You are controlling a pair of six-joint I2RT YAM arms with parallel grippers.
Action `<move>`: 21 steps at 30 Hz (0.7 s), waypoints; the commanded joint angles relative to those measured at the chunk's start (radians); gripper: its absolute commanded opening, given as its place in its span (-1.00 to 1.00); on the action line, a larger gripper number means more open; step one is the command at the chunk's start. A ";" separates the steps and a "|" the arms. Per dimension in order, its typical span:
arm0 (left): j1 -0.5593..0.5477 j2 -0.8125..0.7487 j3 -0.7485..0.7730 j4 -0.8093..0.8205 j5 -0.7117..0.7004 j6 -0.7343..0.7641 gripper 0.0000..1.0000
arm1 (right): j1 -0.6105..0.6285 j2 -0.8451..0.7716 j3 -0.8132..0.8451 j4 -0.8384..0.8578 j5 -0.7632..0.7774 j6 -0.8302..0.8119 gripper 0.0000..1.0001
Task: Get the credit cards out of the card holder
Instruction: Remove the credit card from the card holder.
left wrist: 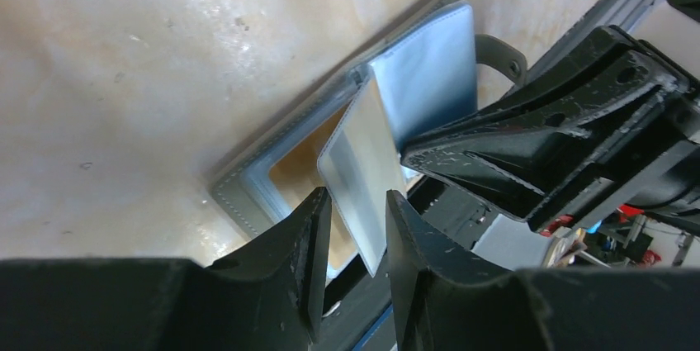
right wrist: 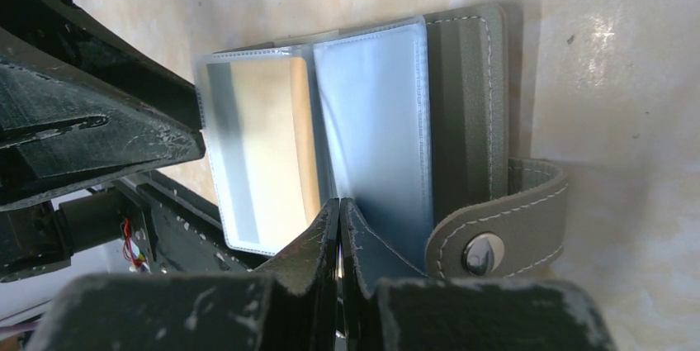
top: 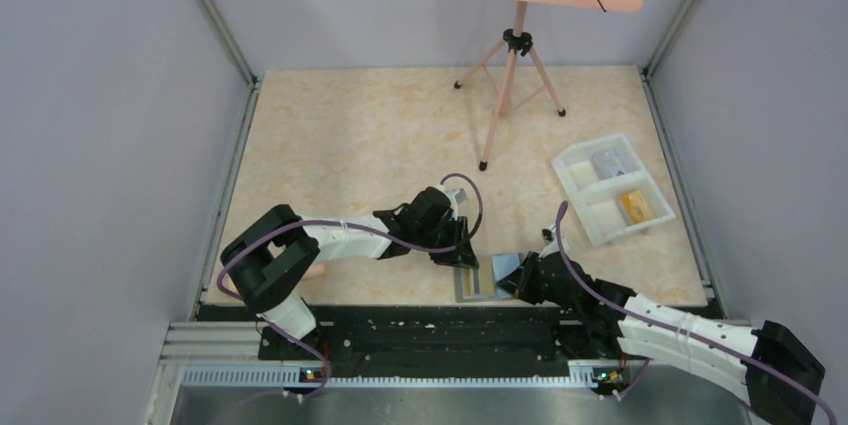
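Note:
The card holder (top: 478, 283) lies open at the table's near edge, with a grey cover (right wrist: 466, 103) and a snap tab (right wrist: 512, 219). A clear pocket leaf of the holder tilts up. My left gripper (left wrist: 357, 194) is open, its fingers apart on either side of that leaf's lower corner. A yellow-orange card (right wrist: 272, 136) sits in the left clear pocket. My right gripper (right wrist: 339, 202) is shut, its tips at the near edge of the pale blue pocket (right wrist: 371, 120). Whether a leaf is pinched does not show. From above, the left gripper (top: 466, 257) and right gripper (top: 520, 275) flank the holder.
A white compartmented tray (top: 578, 200) at the right holds a yellow card (top: 637, 205) and a grey one (top: 608, 162). A pink tripod stand (top: 510, 85) stands at the back. The black rail (top: 420, 330) runs along the near side of the holder.

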 commanded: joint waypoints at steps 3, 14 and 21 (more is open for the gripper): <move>-0.009 0.013 0.052 0.078 0.068 -0.009 -0.27 | -0.012 0.012 0.028 -0.013 0.009 -0.033 -0.89; -0.025 0.021 0.086 0.147 0.122 -0.024 -0.25 | -0.013 -0.074 0.189 -0.228 0.066 -0.092 -0.30; -0.028 0.084 0.150 0.148 0.150 -0.020 -0.24 | -0.012 -0.188 0.305 -0.451 0.159 -0.105 -0.14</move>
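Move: Just below the left hand, its leading fingers already under the raised clear leaf, the leaf's middle lies some 3 cm back, 2 cm to the right and 2 cm down; the gold card is 3 cm back, 1 cm right and 4 cm below. From the closed right fingertips, resting on the holder near the fold, that leaf is about 2 cm ahead, 4 cm left and slightly higher, the gold card 2 cm ahead and 5 cm left, the blue page 3 cm ahead and 1 cm right, the strap 2 cm ahead and 5 cm right. Swinging the clear leaf further over towards the blue side, the left hand travels about 4 cm to the right while rising as much, its part-open fingers still on either side of the leaf's free edge and its wrist tilting some 10 degrees. The right hand lifts off the holder beside the fold, rising about 6 cm and opening its fingers to just under half as it edges forward. ##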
